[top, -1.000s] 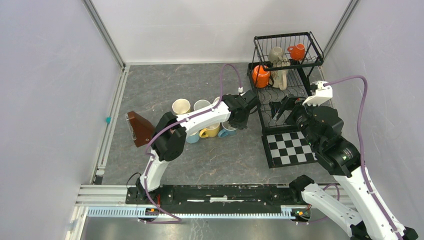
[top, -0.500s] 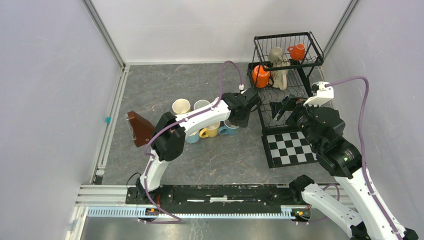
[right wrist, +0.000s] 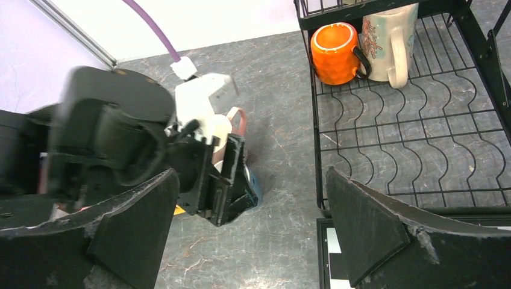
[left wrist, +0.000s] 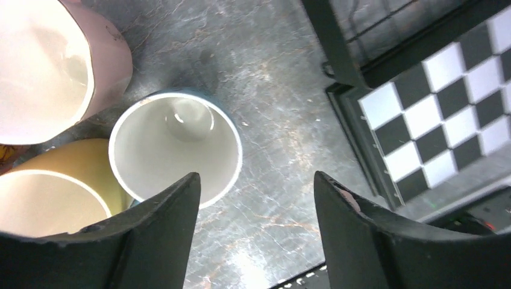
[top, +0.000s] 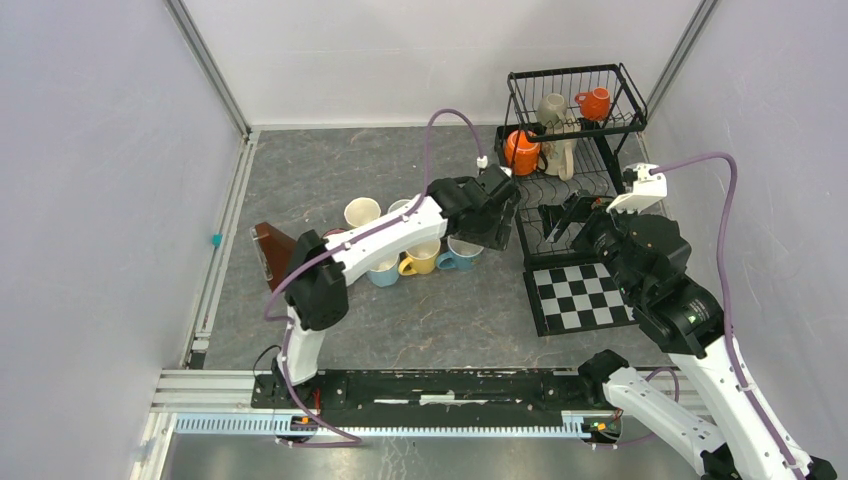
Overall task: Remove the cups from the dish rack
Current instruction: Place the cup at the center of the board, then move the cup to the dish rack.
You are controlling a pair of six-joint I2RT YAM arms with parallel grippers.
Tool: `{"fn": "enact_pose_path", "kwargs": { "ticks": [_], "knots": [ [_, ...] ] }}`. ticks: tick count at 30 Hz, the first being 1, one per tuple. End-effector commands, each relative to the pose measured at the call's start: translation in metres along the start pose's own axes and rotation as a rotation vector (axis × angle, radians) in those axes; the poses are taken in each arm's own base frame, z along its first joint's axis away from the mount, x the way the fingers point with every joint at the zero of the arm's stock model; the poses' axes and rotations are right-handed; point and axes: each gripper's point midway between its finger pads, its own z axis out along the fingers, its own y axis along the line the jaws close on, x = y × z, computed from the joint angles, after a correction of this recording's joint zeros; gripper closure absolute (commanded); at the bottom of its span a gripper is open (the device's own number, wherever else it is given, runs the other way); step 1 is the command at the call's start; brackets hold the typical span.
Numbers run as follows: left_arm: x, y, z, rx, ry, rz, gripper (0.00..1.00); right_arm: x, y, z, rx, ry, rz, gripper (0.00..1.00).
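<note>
The black wire dish rack (top: 628, 96) stands at the far right. Its upper tier holds an orange cup (top: 594, 102) and a grey-olive cup (top: 551, 108). Its lower tier holds an orange cup (right wrist: 334, 51) and a cream cup (right wrist: 388, 39). Several cups stand grouped on the table. Among them are a blue cup (left wrist: 175, 147), a pink cup (left wrist: 54, 66) and a yellow cup (left wrist: 54, 186). My left gripper (left wrist: 256, 180) hovers open just right of the blue cup, holding nothing. My right gripper (right wrist: 252, 174) hangs open and empty in front of the rack's lower tier.
A black-and-white checkered mat (top: 580, 295) lies in front of the rack. A flat brown wedge (top: 280, 255) sits left of the grouped cups. Grey walls close in both sides, and a metal rail (top: 420, 385) runs along the near edge.
My left gripper has opened, let go of the blue cup on the table, and lifted a little toward the rack. The right arm has barely moved.
</note>
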Motion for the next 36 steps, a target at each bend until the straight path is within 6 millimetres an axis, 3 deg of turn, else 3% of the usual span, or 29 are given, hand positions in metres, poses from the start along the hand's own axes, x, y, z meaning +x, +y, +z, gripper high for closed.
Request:
{"fn": "enact_pose_path", "kwargs": {
  "ticks": [1,3,4,9,16,22,29,36],
  "knots": [
    [-0.036,-0.02,-0.065,0.137,-0.145,-0.002,0.18,-0.007,0.005,0.002,-0.024,-0.026,-0.006,0.02],
    [-0.042,-0.021,-0.08,0.164,-0.18,-0.011,0.01,-0.005,0.005,0.006,-0.021,-0.023,-0.013,0.02],
    [-0.044,-0.021,-0.088,0.176,-0.199,-0.014,0.0,-0.003,0.004,0.008,-0.015,-0.02,-0.014,0.02],
    [-0.048,-0.013,-0.115,0.197,-0.252,-0.033,0.0,0.015,-0.001,0.026,0.018,0.008,-0.013,0.02],
    [-0.044,0.015,-0.153,0.206,-0.325,-0.038,0.0,0.038,-0.009,0.046,0.009,-0.087,0.069,0.02],
    [-0.036,0.033,-0.182,0.238,-0.385,-0.037,0.0,0.047,-0.036,0.066,0.112,-0.149,-0.077,0.02],
    [-0.023,0.041,-0.203,0.266,-0.417,-0.029,0.0,0.037,-0.056,0.103,0.125,-0.219,-0.138,0.02],
    [-0.012,0.049,-0.216,0.281,-0.437,-0.019,0.0,0.039,-0.09,0.131,0.106,-0.237,-0.193,0.02]
  ]
}}
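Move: The blue cup, now standing free on the board, lies about 4 cm left and 3 cm ahead of the left hand, 9 cm below. The yellow cup is some 14 cm left and 3 cm ahead of that hand, the pink cup 8 cm left and 12 cm ahead, both as low. From the right hand, the patterned mug in the lower rack lies about 29 cm ahead, 10 cm right and 25 cm down; the orange cup is 7 cm to the left of the mug. Lift the left gripper straight up off the blue cup while spreading its fingers fully, then carry it left and a little back, some 17 cm up in all, tilting the fingers about 25 degrees outward, forward and right. Meanwhile sink the open right gripper about 11 cm while easing forward, then drive it forward and right towards the patterned mug, turning slightly clockwise. ##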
